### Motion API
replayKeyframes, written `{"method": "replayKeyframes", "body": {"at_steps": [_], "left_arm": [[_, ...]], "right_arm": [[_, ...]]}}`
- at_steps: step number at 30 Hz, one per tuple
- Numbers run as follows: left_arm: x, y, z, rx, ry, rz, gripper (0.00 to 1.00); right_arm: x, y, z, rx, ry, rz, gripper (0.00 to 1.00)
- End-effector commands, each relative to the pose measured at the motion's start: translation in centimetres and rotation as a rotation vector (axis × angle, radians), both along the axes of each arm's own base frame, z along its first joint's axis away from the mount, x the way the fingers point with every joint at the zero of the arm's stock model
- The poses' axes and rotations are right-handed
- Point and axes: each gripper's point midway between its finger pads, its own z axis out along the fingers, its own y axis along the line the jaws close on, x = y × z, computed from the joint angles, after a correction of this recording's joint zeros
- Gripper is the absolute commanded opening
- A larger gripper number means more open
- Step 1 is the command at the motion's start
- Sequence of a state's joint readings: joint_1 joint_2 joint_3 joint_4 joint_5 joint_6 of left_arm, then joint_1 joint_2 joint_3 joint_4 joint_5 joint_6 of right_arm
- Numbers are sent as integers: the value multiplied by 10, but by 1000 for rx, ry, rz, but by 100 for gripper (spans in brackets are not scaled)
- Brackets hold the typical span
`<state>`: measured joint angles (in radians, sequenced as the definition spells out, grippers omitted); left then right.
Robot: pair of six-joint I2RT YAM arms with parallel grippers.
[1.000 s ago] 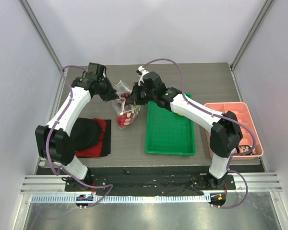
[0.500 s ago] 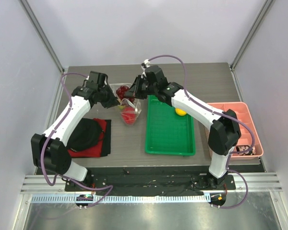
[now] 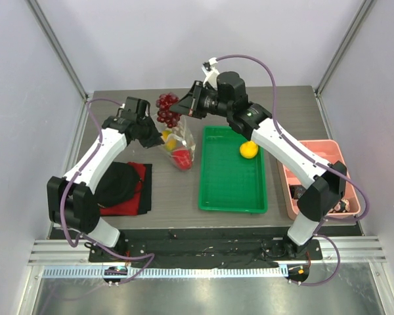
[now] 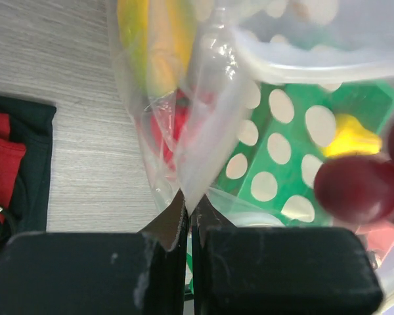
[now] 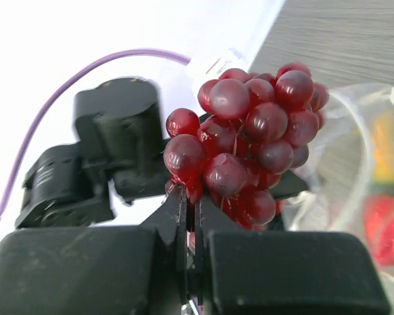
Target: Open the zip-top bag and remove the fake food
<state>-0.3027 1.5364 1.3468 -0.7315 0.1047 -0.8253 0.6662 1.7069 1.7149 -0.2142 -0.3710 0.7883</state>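
The clear polka-dot zip-top bag [image 3: 179, 148] hangs open at the table's back middle, with a yellow piece [image 3: 170, 142] and a glossy red piece [image 3: 181, 157] inside. My left gripper [image 3: 155, 136] is shut on the bag's edge; in the left wrist view the film [image 4: 203, 125] is pinched between the closed jaws [image 4: 188, 207]. My right gripper [image 3: 184, 108] is shut on the dark red grape cluster [image 3: 167, 109] and holds it in the air above and behind the bag. In the right wrist view the grapes [image 5: 249, 144] sit at the closed jaws [image 5: 189, 197].
A green tray [image 3: 231, 184] lies right of the bag with a yellow fruit [image 3: 248, 149] in it. A pink divided bin [image 3: 335, 177] stands at the right edge. A red and black cloth [image 3: 123, 187] lies at the front left.
My right gripper has pulled the grape cluster up out of the bag and lifted it back. The left gripper still holds the bag, which now hangs more upright.
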Motion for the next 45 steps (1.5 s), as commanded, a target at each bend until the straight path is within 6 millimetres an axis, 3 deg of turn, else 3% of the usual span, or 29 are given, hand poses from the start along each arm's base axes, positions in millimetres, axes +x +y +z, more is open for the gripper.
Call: {"method": "replayKeyframes", "body": {"at_steps": [1,3,4,5,6,10,12,13,18,20,27,29,30,31,32,34,38,40,45], "left_arm": [[14,1,21,15,-58,6,0],[17,10,28,34,-72,35,0],[16,14,28,44,-63,46,0],[17,17,33,49,-76,56,0],[17,21,34,58,-78,69,0],[19,21,41,43,-87,67,0],[19,19,44,30,-86,60,0],[19,17,45,23,-87,55,0],[22,12,45,9,-85,34,0],[23,7,48,-13,-84,12,0],[28,-1,59,-52,-110,-4,0],[32,-4,65,-65,-124,-10,0],[32,-5,66,-70,-124,-12,0],[33,-5,70,-74,-131,-14,0],[33,-6,70,-76,-132,-15,0],[34,-6,73,-78,-138,-16,0],[32,-6,71,-78,-135,-20,0],[31,-6,70,-75,-133,-24,0],[28,-5,73,-70,-144,-32,0]], "right_arm": [[-34,-23,99,164,-191,36,1],[-13,-57,88,90,-159,-125,2],[-16,-76,88,74,-158,-176,1],[-1,-103,77,28,-155,-269,1],[-1,-118,71,-1,-156,-314,1],[-11,-180,7,-194,-99,-456,1],[-14,-192,-23,-281,-87,-468,1],[-18,-195,-52,-328,-50,-462,1],[-27,-219,-127,-479,37,-497,1],[-33,-225,-137,-499,39,-506,1],[-59,-242,-199,-615,133,-477,8],[-64,-249,-212,-648,178,-496,25],[-67,-251,-215,-660,197,-498,36],[-70,-255,-219,-682,220,-507,59],[-78,-263,-223,-713,266,-534,72],[-82,-267,-217,-729,275,-537,84],[-80,-263,-188,-711,223,-513,90],[-70,-250,-162,-664,153,-474,90],[-20,-204,-105,-580,-12,-406,89]]}}
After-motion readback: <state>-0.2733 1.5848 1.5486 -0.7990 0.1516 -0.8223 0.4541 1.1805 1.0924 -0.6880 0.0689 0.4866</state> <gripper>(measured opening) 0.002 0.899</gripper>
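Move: The green tray, where the held grapes are going, has its middle about 21 cm right of the right hand, 6 cm back and some 34 cm below. In it, the yellow fake food sits about 27 cm right, 1 cm ahead and 32 cm below that hand; the open bag hangs almost straight beneath it, some 25 cm down and 1 cm ahead. From the left hand, the tray's middle is about 28 cm right, 6 cm back and 16 cm below. The grapes, already clear of the bag, ride in the right fingers over to the tray: a quick swing about 25 cm right, rising slightly at first, then a steep drop and some 8 cm back as the wrist turns the fingers from leftward to forward-and-down. Low over the tray the fingers open wide and the hand backs upward. The left hand keeps its pinch on the bag's rim, lifting it about 5 cm and easing slightly forward. ##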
